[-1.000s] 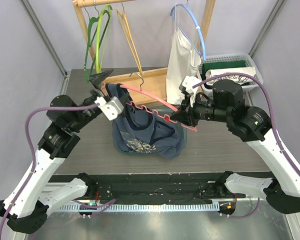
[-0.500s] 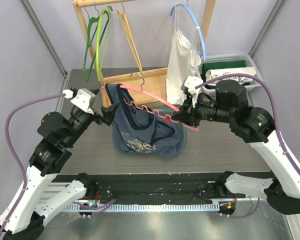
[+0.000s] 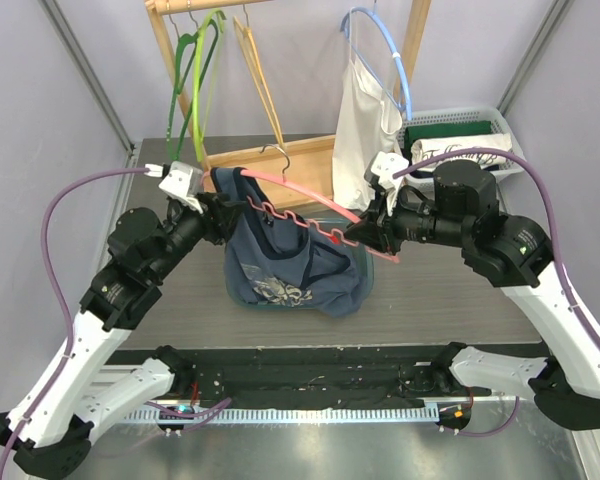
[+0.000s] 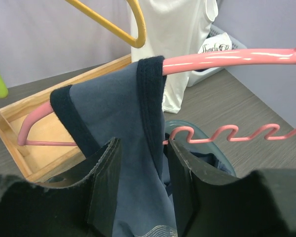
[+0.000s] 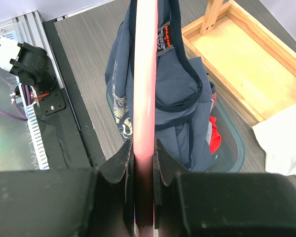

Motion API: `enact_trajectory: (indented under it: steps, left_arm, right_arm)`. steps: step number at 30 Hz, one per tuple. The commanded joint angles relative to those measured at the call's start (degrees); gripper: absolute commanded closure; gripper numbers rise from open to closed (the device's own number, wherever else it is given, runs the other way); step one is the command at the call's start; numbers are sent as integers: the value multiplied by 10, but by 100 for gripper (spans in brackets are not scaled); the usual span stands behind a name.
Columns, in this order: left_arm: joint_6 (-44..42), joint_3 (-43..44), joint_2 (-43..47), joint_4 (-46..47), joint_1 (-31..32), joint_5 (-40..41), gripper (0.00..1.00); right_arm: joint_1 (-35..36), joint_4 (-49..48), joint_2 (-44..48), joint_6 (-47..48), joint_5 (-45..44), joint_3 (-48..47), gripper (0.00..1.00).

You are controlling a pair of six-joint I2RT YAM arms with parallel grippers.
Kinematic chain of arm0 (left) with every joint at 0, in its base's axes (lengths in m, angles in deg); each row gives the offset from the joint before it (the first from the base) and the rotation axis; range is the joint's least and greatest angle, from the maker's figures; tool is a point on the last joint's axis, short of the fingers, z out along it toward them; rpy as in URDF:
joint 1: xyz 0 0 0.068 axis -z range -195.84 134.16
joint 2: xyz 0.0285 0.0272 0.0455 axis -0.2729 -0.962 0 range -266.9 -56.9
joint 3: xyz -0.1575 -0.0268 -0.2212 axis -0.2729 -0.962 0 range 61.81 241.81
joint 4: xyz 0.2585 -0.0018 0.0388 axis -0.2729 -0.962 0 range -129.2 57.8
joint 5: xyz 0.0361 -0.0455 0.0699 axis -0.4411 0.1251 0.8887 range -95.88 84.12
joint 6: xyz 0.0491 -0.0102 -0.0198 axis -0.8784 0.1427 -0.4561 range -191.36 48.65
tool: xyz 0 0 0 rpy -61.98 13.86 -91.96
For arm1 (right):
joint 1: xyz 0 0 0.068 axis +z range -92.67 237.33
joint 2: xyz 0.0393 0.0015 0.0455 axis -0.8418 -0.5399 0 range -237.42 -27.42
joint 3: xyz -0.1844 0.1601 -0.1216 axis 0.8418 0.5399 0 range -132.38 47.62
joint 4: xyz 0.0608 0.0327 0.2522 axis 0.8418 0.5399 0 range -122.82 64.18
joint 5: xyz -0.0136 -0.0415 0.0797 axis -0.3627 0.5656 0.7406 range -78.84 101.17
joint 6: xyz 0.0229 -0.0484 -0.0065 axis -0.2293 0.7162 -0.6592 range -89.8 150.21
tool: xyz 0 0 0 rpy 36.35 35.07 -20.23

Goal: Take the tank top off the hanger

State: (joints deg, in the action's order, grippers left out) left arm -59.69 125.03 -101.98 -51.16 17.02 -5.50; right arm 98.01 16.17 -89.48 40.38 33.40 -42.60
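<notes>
A navy tank top (image 3: 280, 265) hangs from a pink hanger (image 3: 300, 190) held tilted above the table. My right gripper (image 3: 355, 232) is shut on the hanger's right arm; in the right wrist view the pink hanger (image 5: 144, 74) runs straight out from between the right gripper (image 5: 142, 148) pads, with the tank top (image 5: 177, 84) draped over it. My left gripper (image 3: 230, 210) is at the garment's left shoulder. In the left wrist view the left gripper (image 4: 142, 148) stands part open, its jaws either side of the tank top (image 4: 118, 128) cloth just below the hanger (image 4: 227, 57).
A clear bin (image 3: 363, 285) holding a red item (image 5: 214, 136) sits under the tank top. Behind stands a wooden rack (image 3: 300, 155) with green hangers (image 3: 195, 80), a yellow hanger (image 3: 260, 80) and a white garment (image 3: 365, 120) on a blue hanger. A white basket (image 3: 460, 140) is at back right.
My left gripper has come down and turned at the tank top's left shoulder and its jaws have narrowed around the cloth. The right gripper and hanger have barely moved.
</notes>
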Motion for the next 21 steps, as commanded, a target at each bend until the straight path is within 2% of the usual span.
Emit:
enact_trajectory:
  steps: [1, 4, 5, 7, 8, 11, 15, 21]
  left_arm:
    - [9, -10, 0, 45, -3, -2, 55]
    - [1, -19, 2, 50, -3, -2, 66]
    - [-1, -23, 3, 52, -3, -2, 74]
    - [-10, -28, 3, 60, -3, -2, 80]
    - [-13, -31, 3, 65, -3, -2, 86]
    - [-19, -27, 4, 76, -8, -2, 96]
    - [-35, -9, 11, 78, -20, -16, 100]
    - [-40, 26, 22, 74, -45, 13, 100]
  right_arm:
    - [0, -46, 26, 0, 5, -22, 99]
    - [0, -46, 27, 0, 3, -25, 99]
    - [0, -46, 27, -1, 3, -25, 99]
    - [0, -45, 29, -2, 3, -25, 99]
    - [-1, -46, 29, -2, 4, -26, 99]
    - [0, -43, 33, -7, 2, -21, 99]
    - [0, -40, 45, -11, -5, -3, 99]
    - [0, -42, 77, -25, -18, 35, 99]
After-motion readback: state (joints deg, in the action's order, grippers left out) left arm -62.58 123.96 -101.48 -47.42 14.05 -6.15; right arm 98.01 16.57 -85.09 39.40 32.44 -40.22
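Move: The navy tank top's strap, draped over the pink hanger's far shoulder, is about 3 cm ahead of the left fingertips, 1 cm right and 2 cm up. The hanger's bare left end is some 6 cm ahead and 4 cm left, about level; the yellow hanger's lower end is 12 cm ahead, 8 cm right, 6 cm up. The tub lies 13 cm back, 13 cm right, 25 cm below. From the right hand, the strap is about 7 cm ahead, 21 cm left, about level. Sinking about 1.5 cm and easing slightly forward, the left hand shuts its half-open fingers fully on the hanging cloth of the strap. It then climbs some 2.5 cm and edges left, its attitude nearly unchanged. The right hand keeps its pinch on the hanger's near shoulder and draws it right and back by roughly 1.5 cm each way, away from the left hand. ##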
